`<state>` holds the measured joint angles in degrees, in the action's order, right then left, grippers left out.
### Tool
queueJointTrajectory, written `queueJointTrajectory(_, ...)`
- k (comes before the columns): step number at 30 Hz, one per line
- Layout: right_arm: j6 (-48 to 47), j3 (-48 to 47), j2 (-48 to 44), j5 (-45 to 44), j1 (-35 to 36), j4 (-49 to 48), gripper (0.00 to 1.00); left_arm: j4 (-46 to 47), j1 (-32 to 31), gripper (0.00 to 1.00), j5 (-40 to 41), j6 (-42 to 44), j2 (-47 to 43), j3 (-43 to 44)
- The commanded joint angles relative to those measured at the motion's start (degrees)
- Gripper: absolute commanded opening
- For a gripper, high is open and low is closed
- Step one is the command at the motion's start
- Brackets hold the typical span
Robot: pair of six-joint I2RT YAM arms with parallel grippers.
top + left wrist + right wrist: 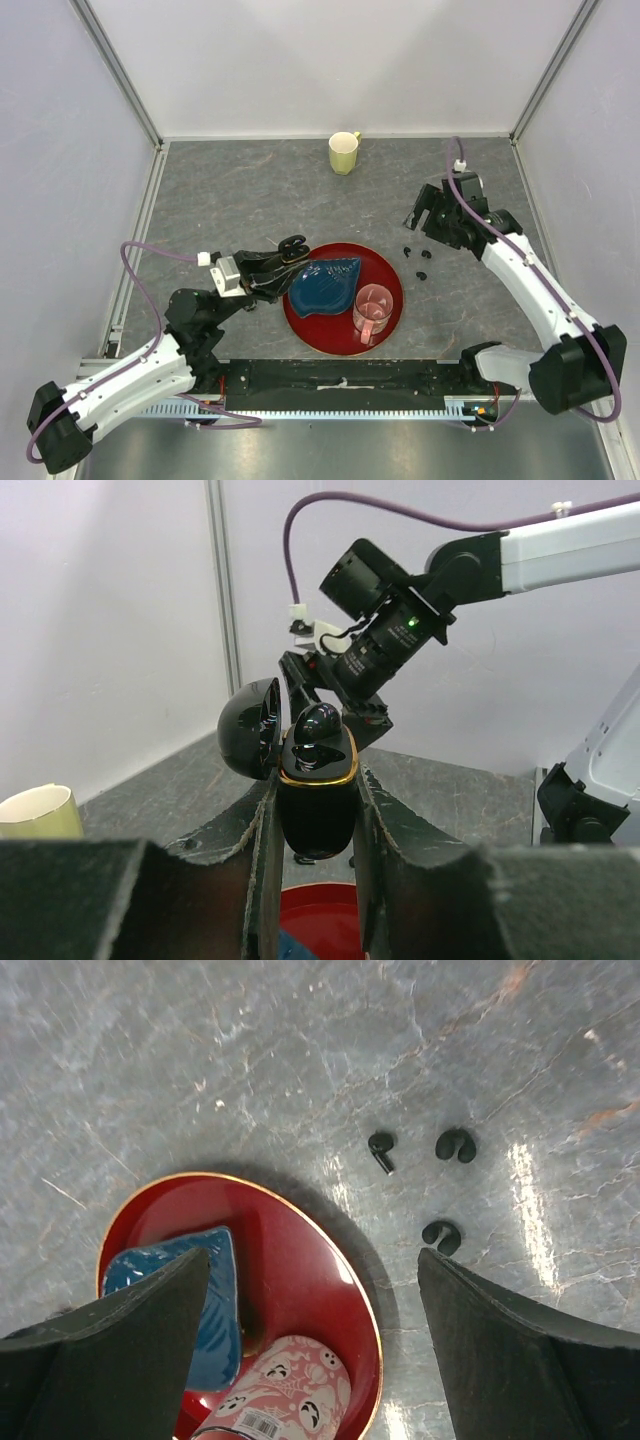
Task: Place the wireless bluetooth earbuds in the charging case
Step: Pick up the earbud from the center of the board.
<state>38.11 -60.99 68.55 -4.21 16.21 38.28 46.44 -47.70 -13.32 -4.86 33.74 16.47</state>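
Observation:
My left gripper (285,255) is shut on the black charging case (317,805), held upright above the left rim of the red plate. The case has a gold rim, and its lid (250,730) hangs open to the left. One black earbud (318,723) sits in the top of the case. Three more earbuds lie on the grey table right of the plate (408,250) (427,253) (421,274). They show in the right wrist view too (381,1150) (456,1145) (442,1236). My right gripper (313,1256) is open and empty, raised above the plate's right edge beside those earbuds.
The red plate (393,305) holds a blue leaf-shaped dish (322,283) and a pink cup (372,312) standing upright. A pale yellow cup (344,152) stands at the back wall. Walls close in the left, back and right sides.

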Motion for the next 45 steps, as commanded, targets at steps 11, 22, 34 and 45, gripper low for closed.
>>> queueJointTrajectory(11, -5.0, -0.5, 12.1, 0.4, 0.1, -2.7, 0.78, -2.8, 0.1, 0.02, 0.5, 1.1, -1.5, 0.3)
queueJointTrajectory(22, -5.8, -3.1, 21.8, -1.2, 0.7, -5.1, 0.60, -5.6, 0.1, 0.02, 0.3, 2.0, -2.7, 1.5)
queueJointTrajectory(34, -7.3, -4.4, 28.5, -4.2, 2.2, -7.3, 0.53, -5.6, 0.2, 0.02, 0.4, 1.7, -1.0, 2.3)
queueJointTrajectory(45, -7.9, -4.7, 32.3, -6.3, 2.9, -9.5, 0.48, -6.4, 0.1, 0.02, 0.8, 2.1, -1.0, 2.6)
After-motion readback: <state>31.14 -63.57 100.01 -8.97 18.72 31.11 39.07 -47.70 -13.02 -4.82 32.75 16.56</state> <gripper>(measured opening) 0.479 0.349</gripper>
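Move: The earbud nearest the board's centre, the leftmost of the three, lies about 4 cm ahead of the right hand, 1 cm left and some 17 cm below. The second earbud stands about 4 cm right of it and 1 cm nearer; the near earbud is 2 cm right of it and 6 cm nearer. From the left hand, still holding the open charging case, the leftmost earbud is roughly 10 cm ahead, 21 cm right and 31 cm below. Right hand sinks about 15 cm towards the leftmost earbud, tipping 20 degrees steeper, its fingers closing to half open. ##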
